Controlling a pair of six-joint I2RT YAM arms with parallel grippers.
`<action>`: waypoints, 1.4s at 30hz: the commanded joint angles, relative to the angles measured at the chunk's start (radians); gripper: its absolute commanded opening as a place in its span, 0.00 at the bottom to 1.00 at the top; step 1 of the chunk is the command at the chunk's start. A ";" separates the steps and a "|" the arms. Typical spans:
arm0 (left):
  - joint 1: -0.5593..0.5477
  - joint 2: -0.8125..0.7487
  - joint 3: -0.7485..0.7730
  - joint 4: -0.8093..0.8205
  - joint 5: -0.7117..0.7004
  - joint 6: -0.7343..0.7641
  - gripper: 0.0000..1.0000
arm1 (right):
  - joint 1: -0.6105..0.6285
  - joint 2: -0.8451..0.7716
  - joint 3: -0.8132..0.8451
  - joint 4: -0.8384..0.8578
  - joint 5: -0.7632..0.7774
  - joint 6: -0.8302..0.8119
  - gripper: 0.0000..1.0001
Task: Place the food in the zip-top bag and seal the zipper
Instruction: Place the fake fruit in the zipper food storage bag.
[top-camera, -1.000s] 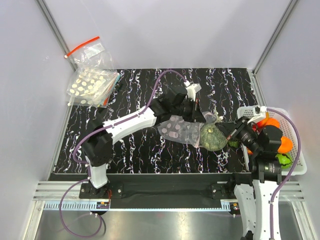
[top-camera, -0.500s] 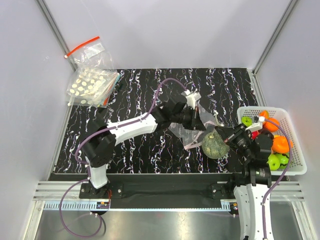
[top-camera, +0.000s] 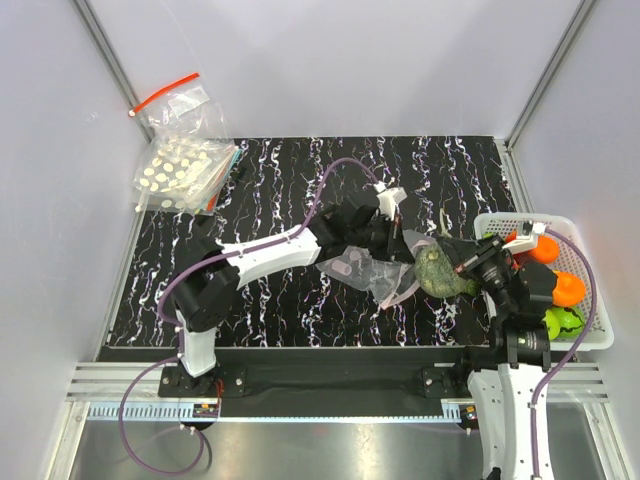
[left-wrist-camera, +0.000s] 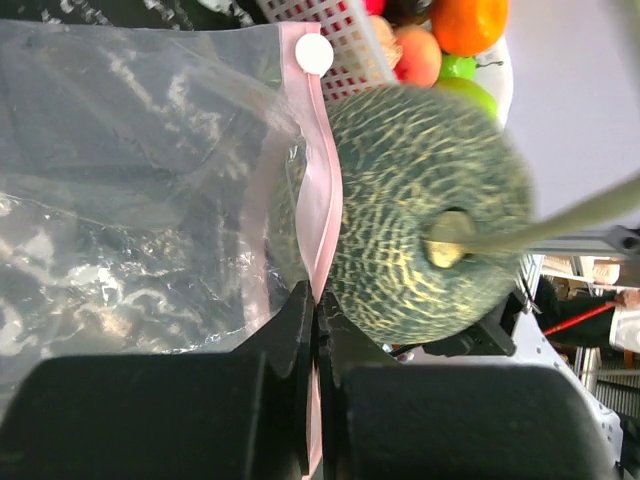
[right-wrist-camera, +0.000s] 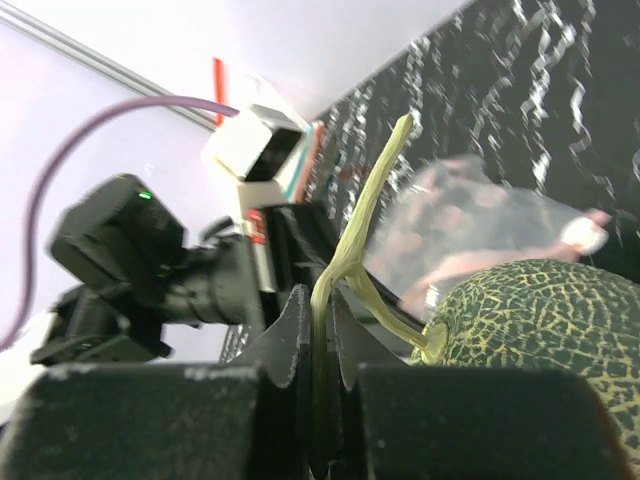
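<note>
The dark green netted lump (top-camera: 440, 270) hangs by its pale stem (right-wrist-camera: 372, 210) from my right gripper (top-camera: 468, 262), which is shut on that stem (right-wrist-camera: 320, 310). The lump sits right against the mouth of the clear zip-top bag (top-camera: 365, 270). My left gripper (top-camera: 405, 243) is shut on the bag's pinkish zipper strip (left-wrist-camera: 322, 200) and holds the mouth edge up beside the lump (left-wrist-camera: 420, 210). In the left wrist view (left-wrist-camera: 318, 300) the jaws pinch the strip. The bag's body (left-wrist-camera: 140, 180) looks empty. The smaller orange-red piece is not to be made out.
A white basket (top-camera: 592, 340) with round orange and green fruits stands at the right edge, close behind my right arm. A stack of white-dotted bags (top-camera: 180, 172) and a clear bag with a red strip (top-camera: 178, 100) lie at the far left.
The lump has moved slightly right against the bag's mouth. The bag has spread out to the left under my left gripper. Both grippers have stayed shut.
</note>
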 joint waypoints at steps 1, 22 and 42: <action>-0.009 -0.008 0.100 0.014 0.015 0.003 0.00 | 0.005 0.053 0.136 0.064 -0.009 -0.004 0.00; -0.070 -0.126 0.034 0.586 -0.117 -0.599 0.00 | 0.005 0.183 0.645 -0.171 0.060 -0.179 0.00; -0.091 -0.054 -0.354 1.086 -0.215 -0.808 0.00 | 0.005 0.080 0.300 -0.142 -0.033 -0.133 0.00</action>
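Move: The right hand already holds the melon by its stem. The melon's middle hangs some 7 cm below this hand and 6 cm back; the bag mouth it goes to is about 6 cm left, 5 cm back and 10 cm lower. The small green vegetable is roughly 11 cm back, 5 cm right and 23 cm below. From the left hand, shut on the bag's pink rim, the melon lies about 8 cm right, 3 cm back and 3 cm lower. Up together, fast, then partway down again: the right hand hoists the melon by its stem about 19 cm, tipping up and easing back slightly, then sinks some 13 cm and levels out. The left hand, still pinching the rim, rises about 18 cm while its fingertips swing up some 35 degrees, drifts a little back and right, then drops about 10 cm, holding the mouth beside the melon. ##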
